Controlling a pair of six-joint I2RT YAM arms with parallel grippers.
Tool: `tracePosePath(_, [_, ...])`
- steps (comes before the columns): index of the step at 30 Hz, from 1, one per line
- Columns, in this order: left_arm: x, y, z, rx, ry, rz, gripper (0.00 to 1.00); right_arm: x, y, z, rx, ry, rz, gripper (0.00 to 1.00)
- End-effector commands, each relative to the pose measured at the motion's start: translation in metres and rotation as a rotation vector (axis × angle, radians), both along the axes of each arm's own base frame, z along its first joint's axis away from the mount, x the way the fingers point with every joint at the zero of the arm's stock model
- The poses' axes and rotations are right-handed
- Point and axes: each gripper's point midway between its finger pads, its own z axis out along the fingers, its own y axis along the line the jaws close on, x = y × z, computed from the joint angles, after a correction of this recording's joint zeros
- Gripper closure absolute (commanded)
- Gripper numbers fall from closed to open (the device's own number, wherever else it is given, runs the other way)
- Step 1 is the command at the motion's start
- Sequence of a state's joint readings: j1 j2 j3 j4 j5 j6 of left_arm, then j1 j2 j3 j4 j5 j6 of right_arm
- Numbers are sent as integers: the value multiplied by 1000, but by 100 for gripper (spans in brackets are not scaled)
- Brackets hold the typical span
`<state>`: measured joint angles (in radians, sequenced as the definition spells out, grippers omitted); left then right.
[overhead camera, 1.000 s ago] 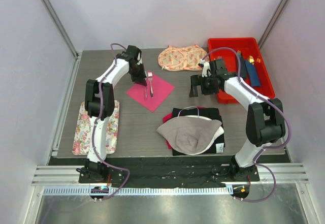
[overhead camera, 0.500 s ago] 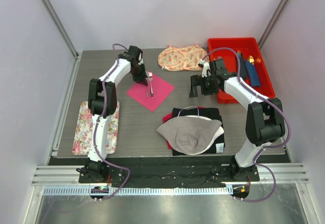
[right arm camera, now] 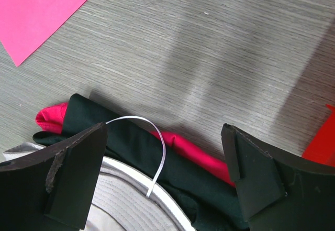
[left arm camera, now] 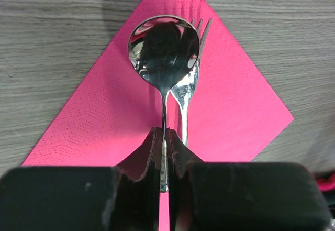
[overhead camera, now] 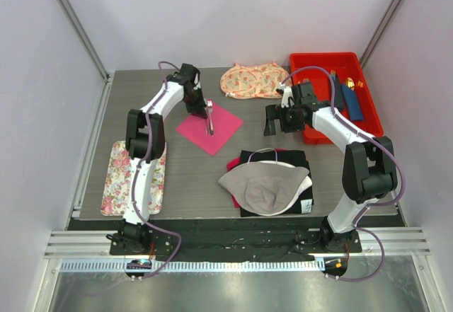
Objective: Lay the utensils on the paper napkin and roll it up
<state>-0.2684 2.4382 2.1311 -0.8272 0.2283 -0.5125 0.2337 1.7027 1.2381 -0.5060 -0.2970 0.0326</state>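
The pink paper napkin (overhead camera: 222,132) lies flat as a diamond on the table at centre left. My left gripper (overhead camera: 204,112) is over its far part, shut on the handle of a shiny silver spoon (left arm camera: 164,47). The spoon points away from me over the napkin (left arm camera: 99,116). A silver fork (left arm camera: 185,87) lies on the napkin just right of the spoon, partly under its bowl. My right gripper (overhead camera: 281,123) is open and empty, hanging over the table right of the napkin. In the right wrist view, that gripper (right arm camera: 166,160) is above a clothes pile, and a napkin corner (right arm camera: 47,8) shows at top left.
A red bin (overhead camera: 371,129) at back right holds navy napkin rolls and gold utensils. A floral cloth (overhead camera: 251,81) lies at the back. A floral mat (overhead camera: 119,183) lies at front left. A pile of dark and red clothes topped by a grey hat (overhead camera: 263,186) sits at front centre.
My left gripper has shifted slightly right with the spoon, bringing it over the fork on the napkin. The right arm has not moved.
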Motion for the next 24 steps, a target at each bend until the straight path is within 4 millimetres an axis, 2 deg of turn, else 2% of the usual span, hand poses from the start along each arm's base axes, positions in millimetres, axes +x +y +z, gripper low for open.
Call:
tracePosePath(1, [8,-6,10,-18,-28,-1,88,9,3,7,-1,-32,0,0])
tracePosePath(5, [8,-4,9,-8,-19,2,84,10,3,8,0,-32,-1,0])
tracePosePath(10, [9,-3,18,-4,-34,3,82,10,4,8,2,-33,0,0])
tracePosePath(12, [8,-3,28,-5,-46,-11,80,10,4,10,6,-37,2,0])
tracePosePath(16, [10,0,79,-2,-166,-61,74,11,6,15,14,-47,8,0])
tracePosePath(17, [8,2,104,2,-219,-74,69,12,7,17,17,-52,11,0])
tracePosePath(18, [8,4,120,7,-268,-87,65,12,7,19,20,-55,11,0])
tracePosePath(19, [7,7,132,27,-318,-132,43,13,8,22,24,-59,15,0])
tracePosePath(20, [-3,11,156,33,-372,-155,32,15,9,26,29,-69,17,0])
tracePosePath(21, [-3,11,168,31,-434,-186,21,16,10,28,33,-73,21,0])
tracePosePath(22, [-7,13,177,49,-481,-228,4,17,11,33,39,-81,22,0])
tracePosePath(23, [-23,19,191,59,-520,-251,2,18,12,35,43,-87,26,0])
tracePosePath(24, [-22,19,201,64,-582,-266,1,19,13,38,50,-89,29,0])
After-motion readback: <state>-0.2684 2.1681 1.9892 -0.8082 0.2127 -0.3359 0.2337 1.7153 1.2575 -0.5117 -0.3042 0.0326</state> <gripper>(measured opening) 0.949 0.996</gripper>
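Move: The left gripper still pinches the spoon's handle over the pink napkin, whose middle lies about 2 cm back, 2 cm right and 3 cm below. The fork already lies there, its middle roughly 1 cm ahead and 2 cm right. The orange floral cloth is some 21 cm ahead and 22 cm right of this gripper. From the idle right hand, the napkin's middle is about 27 cm left, 9 cm ahead and 8 cm down. Keep the left gripper low over the napkin and ease its fingers apart slowly to let go of the spoon's handle beside the fork. Only then spring them wide and lift away quickly, about 9 cm up with a slight draw back and to the left, the fingertips swinging forward some 10 degrees. ##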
